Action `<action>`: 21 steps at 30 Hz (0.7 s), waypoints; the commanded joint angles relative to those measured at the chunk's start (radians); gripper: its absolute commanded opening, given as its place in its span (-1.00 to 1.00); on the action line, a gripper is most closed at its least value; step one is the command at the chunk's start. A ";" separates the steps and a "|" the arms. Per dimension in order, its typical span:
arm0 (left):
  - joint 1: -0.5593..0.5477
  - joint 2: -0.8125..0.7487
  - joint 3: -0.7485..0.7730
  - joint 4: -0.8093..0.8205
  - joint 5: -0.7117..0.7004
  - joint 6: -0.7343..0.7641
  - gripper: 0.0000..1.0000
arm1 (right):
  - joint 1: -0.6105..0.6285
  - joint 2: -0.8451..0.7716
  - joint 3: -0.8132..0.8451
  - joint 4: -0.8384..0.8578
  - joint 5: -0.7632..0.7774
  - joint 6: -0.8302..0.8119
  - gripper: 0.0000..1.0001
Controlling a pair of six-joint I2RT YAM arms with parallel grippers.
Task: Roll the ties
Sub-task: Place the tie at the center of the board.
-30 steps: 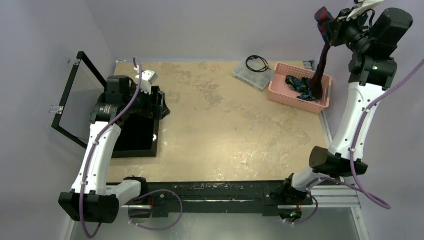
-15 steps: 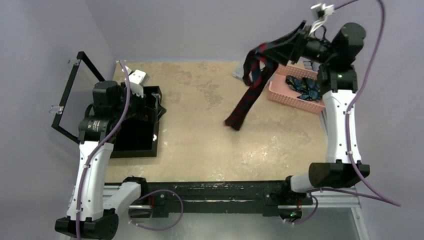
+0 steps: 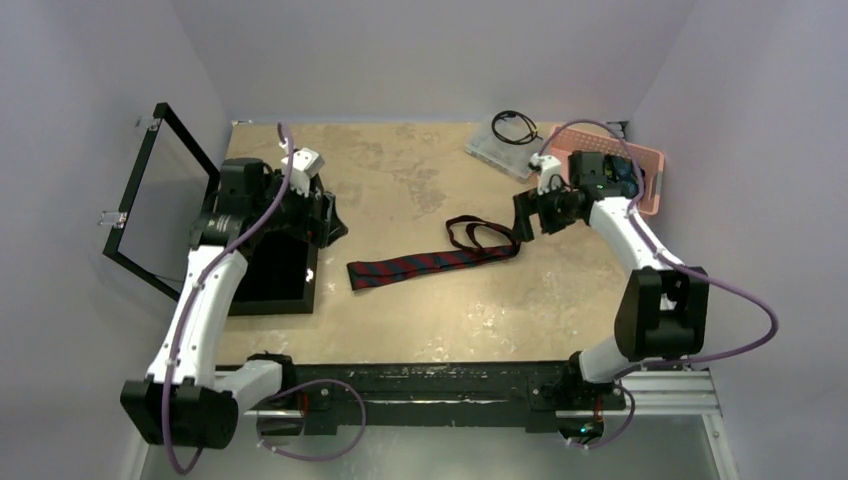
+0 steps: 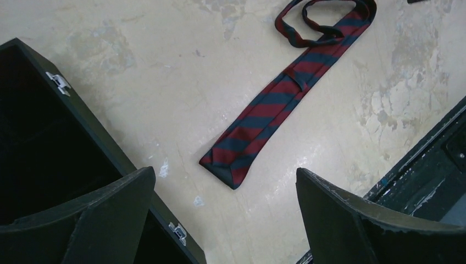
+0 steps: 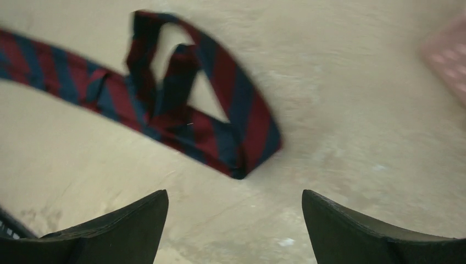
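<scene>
The maroon tie with navy stripes (image 3: pixel 432 261) lies flat on the table, its wide end to the left and its narrow part looped and folded over at the right. My right gripper (image 3: pixel 521 224) is open and empty, just right of the folded end (image 5: pixel 242 137), low over the table (image 5: pixel 234 193). My left gripper (image 3: pixel 328 214) is open and empty above the black box's right edge; its view shows the tie's wide end (image 4: pixel 231 165) below the fingers (image 4: pixel 93 220). The dark blue ties in the pink basket (image 3: pixel 652 170) are mostly hidden by my right arm.
A black box (image 3: pixel 272 272) with its lid (image 3: pixel 150 200) swung open stands at the left; it also shows in the left wrist view (image 4: pixel 38 143). A clear plastic case (image 3: pixel 500 150) with a black coiled cable on it sits at the back, left of the basket.
My right arm swung the maroon tie from above the basket down onto the table and let it go. The tie now lies stretched out. My left arm shifted slightly over the box.
</scene>
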 commanded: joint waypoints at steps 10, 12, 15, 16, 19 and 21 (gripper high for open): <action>0.005 0.180 0.027 0.017 0.059 -0.033 0.99 | 0.496 0.094 0.015 0.229 0.127 -0.051 0.48; 0.005 0.199 0.017 -0.021 0.066 0.020 0.95 | 0.489 0.124 0.053 0.267 0.198 -0.039 0.46; 0.004 0.203 -0.021 -0.038 0.076 0.075 0.92 | 0.486 0.142 0.068 0.318 0.316 -0.044 0.42; 0.004 0.201 -0.034 -0.038 0.087 0.087 0.91 | 0.487 0.159 0.084 0.314 0.357 -0.065 0.41; 0.004 0.206 -0.056 -0.027 0.119 0.101 0.91 | 0.489 0.212 0.124 0.311 0.436 -0.117 0.45; 0.002 0.214 -0.063 -0.019 0.121 0.103 0.90 | 0.491 0.238 0.149 0.308 0.449 -0.127 0.49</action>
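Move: The tie's looped narrow end lies about 15 cm to the right gripper's left, some 4 cm farther out and 11 cm below it. From that hand, the pink basket stands about 18 cm ahead and 19 cm right, and the clear case with the black cable about 26 cm ahead and 7 cm left. The tie's wide end lies roughly 7 cm right, 3 cm ahead and 23 cm below the left gripper; the black box is some 16 cm left and 8 cm ahead of that gripper. Swing the empty right gripper left about 17 cm towards the tie's loop, first drawing back some 4 cm, then dipping and reaching forward about 7 cm to come in low over the loop, wrist twisting and fingers closing only partway. Meanwhile lower the left gripper about 7 cm towards the wide end, tipping it down some 15 degrees, fingers still wide. ##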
